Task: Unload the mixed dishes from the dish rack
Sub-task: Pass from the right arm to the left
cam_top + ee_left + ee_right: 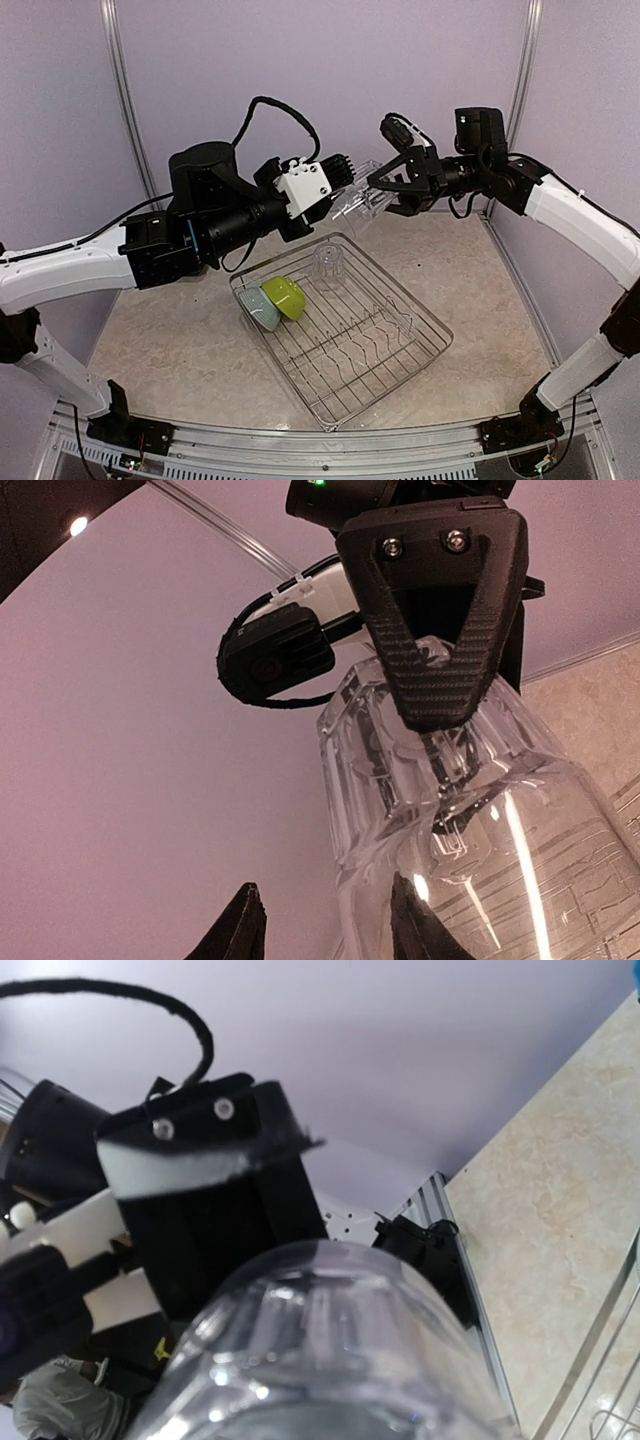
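A clear glass [358, 205] hangs on its side in the air above the far end of the dish rack [340, 335]. My right gripper [380, 185] is shut on its base end; one textured finger [445, 630] lies across the glass [500, 860]. My left gripper [338, 182] is at the rim end. Its jaws [325, 925] straddle the glass wall, the left tip still apart from it. In the right wrist view the glass [330, 1360] hides my own fingers. A second clear glass [329, 262], a lime bowl [285, 297] and a pale-blue bowl [260, 308] sit in the rack.
The rack lies diagonally on the beige tabletop [160, 340], with rows of bare tines [360, 350] in its near half. Purple walls close in the back and both sides. The frame rail [300, 440] runs along the near edge.
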Robot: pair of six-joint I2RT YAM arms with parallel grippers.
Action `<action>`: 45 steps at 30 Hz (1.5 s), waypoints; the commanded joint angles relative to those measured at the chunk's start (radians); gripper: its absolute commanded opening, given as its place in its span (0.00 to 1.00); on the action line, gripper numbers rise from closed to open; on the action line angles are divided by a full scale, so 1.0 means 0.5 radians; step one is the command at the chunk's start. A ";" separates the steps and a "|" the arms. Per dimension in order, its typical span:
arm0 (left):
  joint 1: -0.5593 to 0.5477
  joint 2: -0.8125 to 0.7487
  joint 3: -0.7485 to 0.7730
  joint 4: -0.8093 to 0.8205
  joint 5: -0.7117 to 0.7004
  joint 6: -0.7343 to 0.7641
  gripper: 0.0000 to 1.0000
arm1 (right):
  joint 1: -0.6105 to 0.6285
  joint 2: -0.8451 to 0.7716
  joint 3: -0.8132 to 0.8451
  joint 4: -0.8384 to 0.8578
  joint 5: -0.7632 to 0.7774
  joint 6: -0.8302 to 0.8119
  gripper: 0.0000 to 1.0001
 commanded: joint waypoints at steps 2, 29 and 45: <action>-0.028 0.062 0.116 0.037 0.048 0.056 0.34 | -0.009 -0.065 -0.101 0.215 -0.088 0.138 0.27; 0.001 -0.024 0.109 -0.154 0.066 -0.137 0.00 | -0.089 -0.012 -0.146 0.278 -0.050 0.247 0.72; 0.247 -0.201 0.324 -0.942 -0.336 -1.276 0.00 | -0.301 0.095 0.386 -0.604 0.634 -0.504 0.99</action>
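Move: Over the rack's far part, the held glass lies on its side with its middle about 7 cm right and 1 cm ahead of the left hand, at its height, rim towards that hand. From the right hand, which already grips the base end, its middle is some 4 cm left, 1 cm back and 1 cm lower. From the left hand, about 35 cm below: second glass 12 cm ahead, 4 cm right; lime bowl 2 cm ahead, 6 cm left; pale bowl level with it, 11 cm left. Easing about 1 cm right, the left hand shuts its half-open fingers to pinch the glass's wall at the rim while the right keeps hold, almost still. Once they are shut, the right opens wide, lets go of the base and draws off about 7 cm forward and 4 cm right; the left then carries the glass some 5 cm left and a little forward, its wrist turning about 20 degrees. ##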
